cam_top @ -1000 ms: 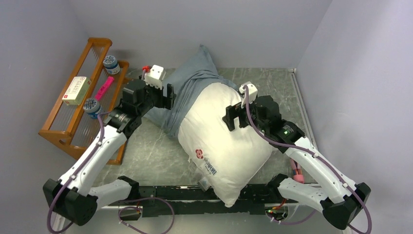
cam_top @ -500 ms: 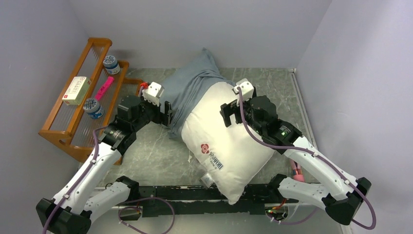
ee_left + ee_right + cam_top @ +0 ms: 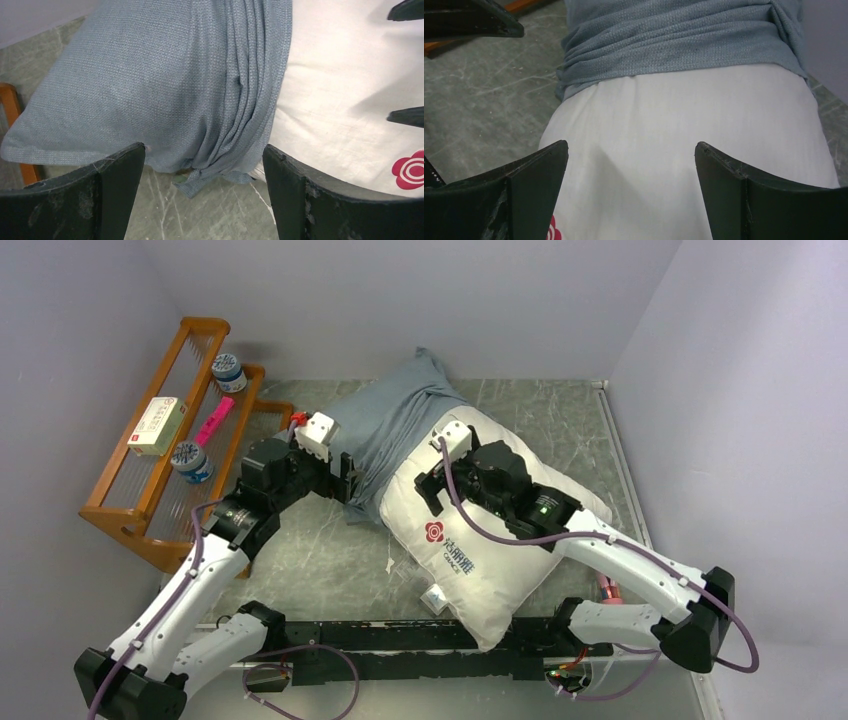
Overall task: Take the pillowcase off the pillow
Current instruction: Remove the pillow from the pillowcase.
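Note:
The white pillow (image 3: 505, 555) lies aslant on the table, its red flower logo (image 3: 434, 532) facing up. The grey-blue pillowcase (image 3: 395, 425) is bunched in folds over the pillow's far end. My left gripper (image 3: 349, 476) is open at the bunched near-left edge of the pillowcase (image 3: 150, 75), with a loose corner of cloth between its fingers (image 3: 204, 147) and nothing gripped. My right gripper (image 3: 428, 490) is open low over the bare pillow (image 3: 684, 110), just short of the pillowcase's hem (image 3: 674, 35); its fingers (image 3: 631, 144) hold nothing.
A wooden rack (image 3: 205, 325) stands at the left with two jars (image 3: 229, 371), a box (image 3: 158, 425) and a pink item (image 3: 214, 420). Walls close in at the back and right. A pink object (image 3: 610, 595) lies by the right arm's base.
The right gripper has swung left across the pillow, which has settled flatter and shifted right. The left gripper dropped to the pillowcase's edge and opened a little wider.

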`<action>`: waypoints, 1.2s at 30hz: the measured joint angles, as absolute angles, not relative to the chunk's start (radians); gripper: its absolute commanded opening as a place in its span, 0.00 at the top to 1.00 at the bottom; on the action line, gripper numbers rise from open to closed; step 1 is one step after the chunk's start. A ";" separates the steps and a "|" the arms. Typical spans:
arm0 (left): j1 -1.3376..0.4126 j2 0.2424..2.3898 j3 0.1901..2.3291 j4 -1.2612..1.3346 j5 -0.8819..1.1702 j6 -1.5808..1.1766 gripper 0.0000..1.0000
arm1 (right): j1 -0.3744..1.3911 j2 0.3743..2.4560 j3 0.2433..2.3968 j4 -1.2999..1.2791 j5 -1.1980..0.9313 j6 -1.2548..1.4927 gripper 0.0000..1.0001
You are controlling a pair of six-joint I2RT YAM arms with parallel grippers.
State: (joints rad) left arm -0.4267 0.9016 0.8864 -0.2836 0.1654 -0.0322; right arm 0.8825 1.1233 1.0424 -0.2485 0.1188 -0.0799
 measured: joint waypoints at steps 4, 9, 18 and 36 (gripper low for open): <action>-0.427 0.910 0.884 -0.280 0.187 -0.029 0.07 | 0.882 1.162 1.033 -0.229 0.129 -0.083 0.00; -0.427 0.926 0.880 -0.275 0.220 -0.027 0.06 | 0.883 1.224 0.995 -0.204 0.150 -0.086 0.02; -0.427 0.947 0.879 -0.271 0.266 -0.030 0.06 | 0.883 1.251 0.968 -0.153 0.210 -0.086 0.45; -0.464 1.146 0.931 -0.202 0.338 -0.164 0.04 | 0.882 1.126 0.834 -0.062 0.186 -0.067 1.00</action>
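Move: The patch of white pillow that the right hand is after lies roughly 7 cm below it and 2 cm ahead. From that hand, the pillowcase's gathered edge is some 5 cm ahead and 6 cm to the left, and the pillow's red flower logo about 8 cm straight back. For the left hand, the bunched pillowcase edge is about 7 cm to the right, 1 cm ahead and 8 cm below; the logo lies some 16 cm right and 10 cm back. The right fingers come to pinch the pillow's white cover just short of the pillowcase edge: the open hand drops about 6 cm, easing forward, shuts fully on the cloth, then draws back a centimetre or so. Meanwhile the left hand, still wide open, travels about 6 cm right and 4 cm down to the bunched pillowcase edge, its fingers tipping down and swinging slightly clockwise. ##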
